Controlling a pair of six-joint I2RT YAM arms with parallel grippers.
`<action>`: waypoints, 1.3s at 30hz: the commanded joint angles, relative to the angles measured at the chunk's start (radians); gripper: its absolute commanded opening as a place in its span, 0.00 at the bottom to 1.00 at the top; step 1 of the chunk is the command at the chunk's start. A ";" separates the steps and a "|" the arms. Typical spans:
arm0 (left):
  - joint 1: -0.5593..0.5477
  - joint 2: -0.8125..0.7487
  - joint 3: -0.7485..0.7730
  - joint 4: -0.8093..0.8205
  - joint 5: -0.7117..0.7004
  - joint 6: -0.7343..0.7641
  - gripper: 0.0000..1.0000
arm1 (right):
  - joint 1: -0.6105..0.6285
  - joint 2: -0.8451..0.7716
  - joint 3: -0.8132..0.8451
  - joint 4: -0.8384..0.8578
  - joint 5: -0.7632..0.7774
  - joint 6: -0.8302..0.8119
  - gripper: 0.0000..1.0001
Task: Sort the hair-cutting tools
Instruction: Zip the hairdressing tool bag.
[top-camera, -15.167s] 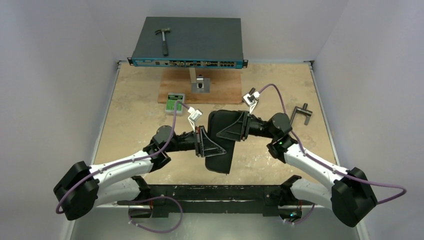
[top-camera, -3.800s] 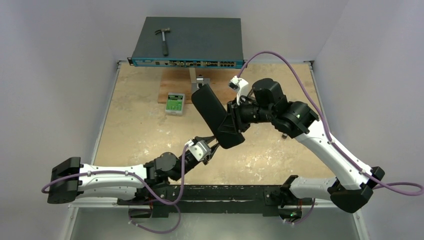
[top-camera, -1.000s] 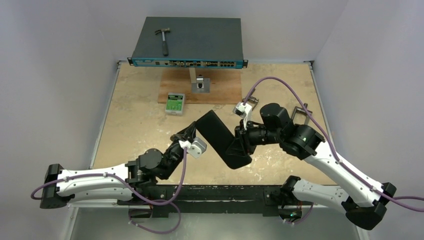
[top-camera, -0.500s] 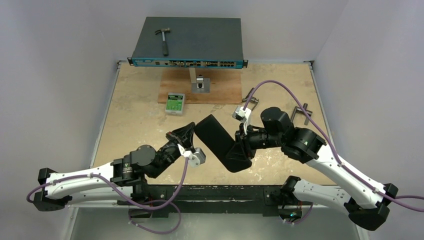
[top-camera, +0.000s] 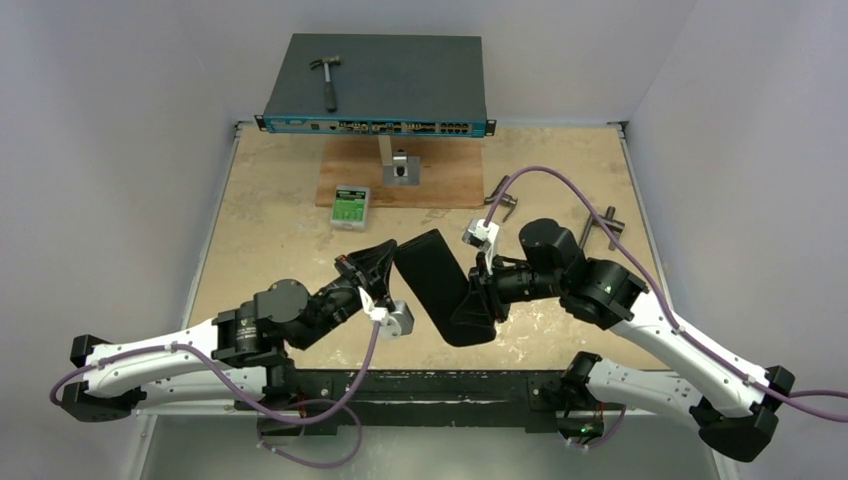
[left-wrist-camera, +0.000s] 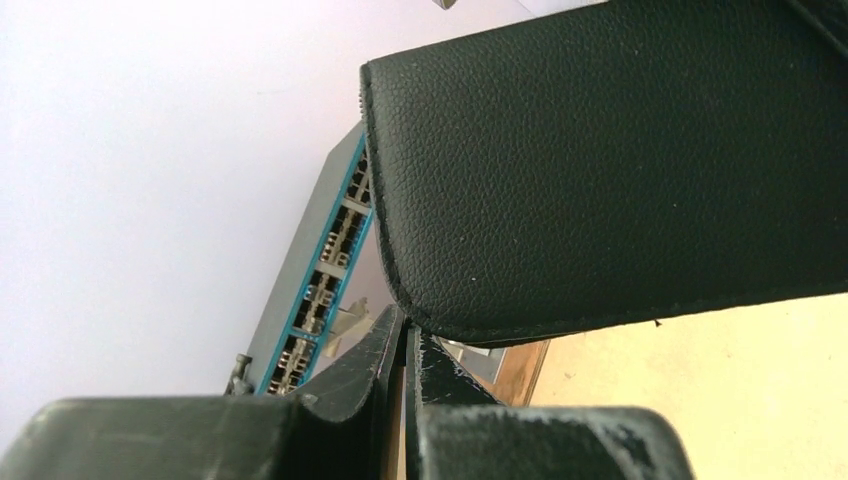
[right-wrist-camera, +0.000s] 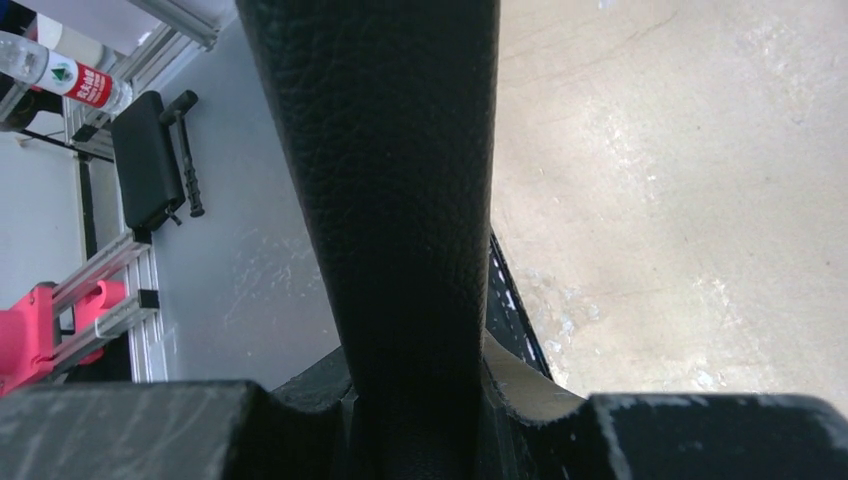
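A black leather pouch (top-camera: 440, 285) is held off the table at mid-front, tilted, and my right gripper (top-camera: 487, 290) is shut on its lower end. In the right wrist view the pouch (right-wrist-camera: 390, 180) runs up from between my right gripper's (right-wrist-camera: 420, 400) jaws. My left gripper (top-camera: 385, 255) is shut and empty, its tips right at the pouch's left edge. In the left wrist view my left gripper (left-wrist-camera: 405, 340) sits just under the pouch's (left-wrist-camera: 600, 170) rounded corner. No scissors, comb or hair clips are in view.
A network switch (top-camera: 375, 85) with a hammer (top-camera: 327, 80) on it stands at the back. A small green box (top-camera: 351, 207), a wooden board (top-camera: 445, 180) with a metal bracket (top-camera: 402, 168), and two grey T-handle tools (top-camera: 500, 200) (top-camera: 608, 228) lie behind the arms.
My left gripper has risen and closed in on the pouch's left edge. My right gripper has moved toward the front and slightly lower.
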 joint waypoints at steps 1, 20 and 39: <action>-0.003 -0.012 0.120 0.139 0.091 -0.023 0.00 | 0.003 0.006 -0.031 -0.069 0.026 0.029 0.00; 0.008 -0.189 -0.093 0.263 -0.302 -0.308 0.66 | 0.003 -0.065 -0.072 0.086 -0.033 0.039 0.00; 0.383 -0.098 0.170 -0.281 0.793 -1.263 1.00 | 0.064 -0.010 -0.004 0.027 -0.096 -0.094 0.00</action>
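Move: Hanging in the air between the hands, the tool bag has its far-left corner at the left hand's shut fingers. Its middle lies about 7 cm back, 9 cm right and 6 cm below that hand. From the right hand, which grips its near-right edge, the middle is some 2 cm ahead, 5 cm left and 3 cm up. On the table, the green box stands roughly 22 cm ahead of the left hand, 10 cm left and 31 cm below. Letting go of the bag's far-left corner after a short hold, the left gripper opens wide and swings some 10 cm left and slightly up, clear of the bag. It then curls back and partly right again, its wrist turning strongly all the while. The right hand keeps its grip, carrying the bag about 3 cm down and back with a slight counter-clockwise turn. ##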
